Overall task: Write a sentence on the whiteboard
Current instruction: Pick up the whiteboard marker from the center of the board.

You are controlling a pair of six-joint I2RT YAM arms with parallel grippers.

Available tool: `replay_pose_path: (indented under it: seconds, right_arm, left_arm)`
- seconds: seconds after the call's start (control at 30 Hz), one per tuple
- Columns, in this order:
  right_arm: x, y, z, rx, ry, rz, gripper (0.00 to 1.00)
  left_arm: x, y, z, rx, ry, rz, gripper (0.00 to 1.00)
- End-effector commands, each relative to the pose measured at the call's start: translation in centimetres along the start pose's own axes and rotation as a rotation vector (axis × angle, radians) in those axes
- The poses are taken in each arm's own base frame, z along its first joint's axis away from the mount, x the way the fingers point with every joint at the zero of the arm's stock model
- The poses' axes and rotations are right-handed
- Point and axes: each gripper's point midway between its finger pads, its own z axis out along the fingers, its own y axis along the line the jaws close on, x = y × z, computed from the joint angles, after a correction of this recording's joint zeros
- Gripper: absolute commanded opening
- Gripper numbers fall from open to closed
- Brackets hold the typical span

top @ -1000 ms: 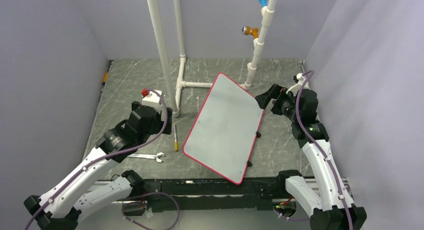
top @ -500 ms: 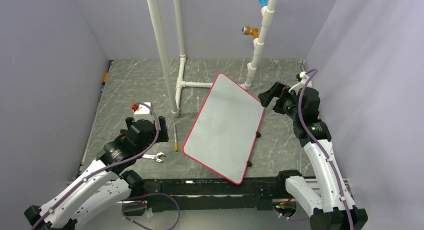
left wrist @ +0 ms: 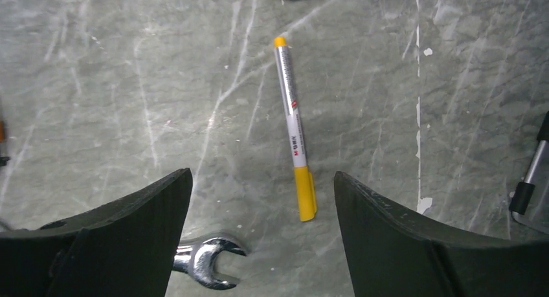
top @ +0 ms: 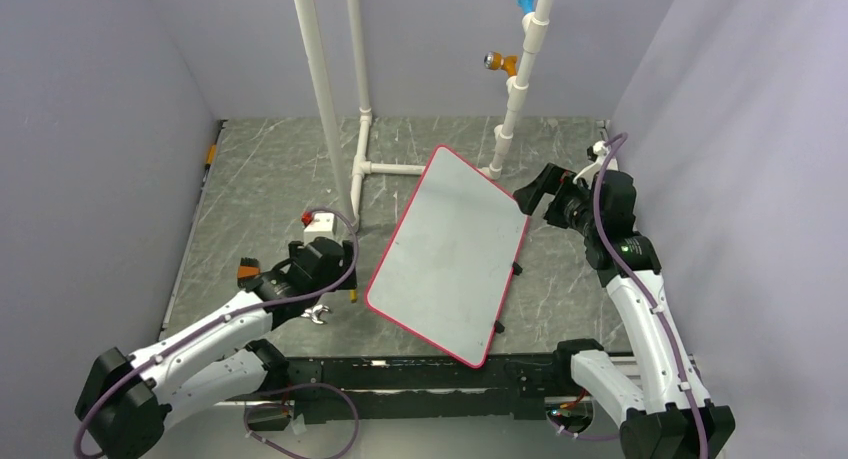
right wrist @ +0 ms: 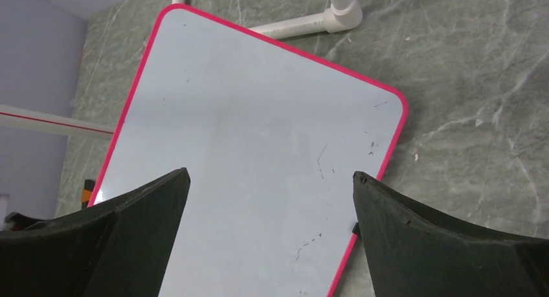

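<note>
The whiteboard point(top: 450, 254) lies flat and slanted in the middle of the table, pale grey with a thin red rim. No sentence shows on it, only faint dark specks point(right wrist: 320, 158). A marker point(left wrist: 294, 125) with a white barrel and a yellow cap lies on the table left of the board. My left gripper point(left wrist: 262, 174) hangs open just above it, the cap end lying between the fingers; from above only the marker's yellow tip point(top: 352, 297) shows under my left gripper point(top: 335, 264). My right gripper point(right wrist: 270, 174) is open and empty above the board's far right corner point(top: 530, 194).
A steel wrench point(left wrist: 207, 261) lies by my left finger, close to the marker point(top: 315, 314). A white pipe frame point(top: 385, 167) with upright pipes point(top: 320, 99) stands behind the board. Grey walls close in both sides.
My left arm has dropped low over the marker. The right gripper has barely moved and the board lies as before.
</note>
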Motion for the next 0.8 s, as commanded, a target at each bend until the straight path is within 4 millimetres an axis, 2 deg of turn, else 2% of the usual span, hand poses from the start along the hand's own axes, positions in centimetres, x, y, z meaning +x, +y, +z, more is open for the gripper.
replay_pose_path:
  seconds: [0.0, 0.23, 0.47, 0.77]
  right_arm:
    - [-1.1, 1.2, -0.4, -0.043, -0.013, -0.025, 1.0]
    - [-0.4, 1.1, -0.3, -0.05, 0.011, -0.027, 1.0]
    - [0.0, 1.1, 0.3, -0.054, 0.031, -0.019, 1.0]
    - [0.3, 1.0, 0.9, -0.056, 0.053, -0.006, 1.0]
  left_arm:
    - [-0.1, -2.4, 1.4, 0.085, -0.022, -0.061, 0.82]
    - [3.0, -2.6, 2.9, 0.086, 0.06, -0.055, 0.67]
    - [4.7, -2.7, 3.6, 0.069, 0.104, -0.038, 0.52]
    - [6.7, -3.5, 4.4, 0.077, 0.162, -0.027, 0.43]
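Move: Below and to the right of the open left hand lies the marker, its middle about 2 cm ahead, 3 cm right and 9 cm down, cap end nearest the arm. The wrench's jaw is some 7 cm back and 4 cm left of the hand; the pipe end is about 12 cm ahead and 3 cm right. The whiteboard's middle is roughly 24 cm right and 5 cm ahead. From the right hand, the marker is around 39 cm left, 9 cm back and 24 cm down. Sinking about 7 cm towards the marker's yellow cap while easing some 3 cm to the right, the left hand tips its fingers about 10 degrees farther down. On the way the fingers close from nearly wide open to about half, ending on either side of the cap, the right one right beside its clip; a touch can't be made out. ##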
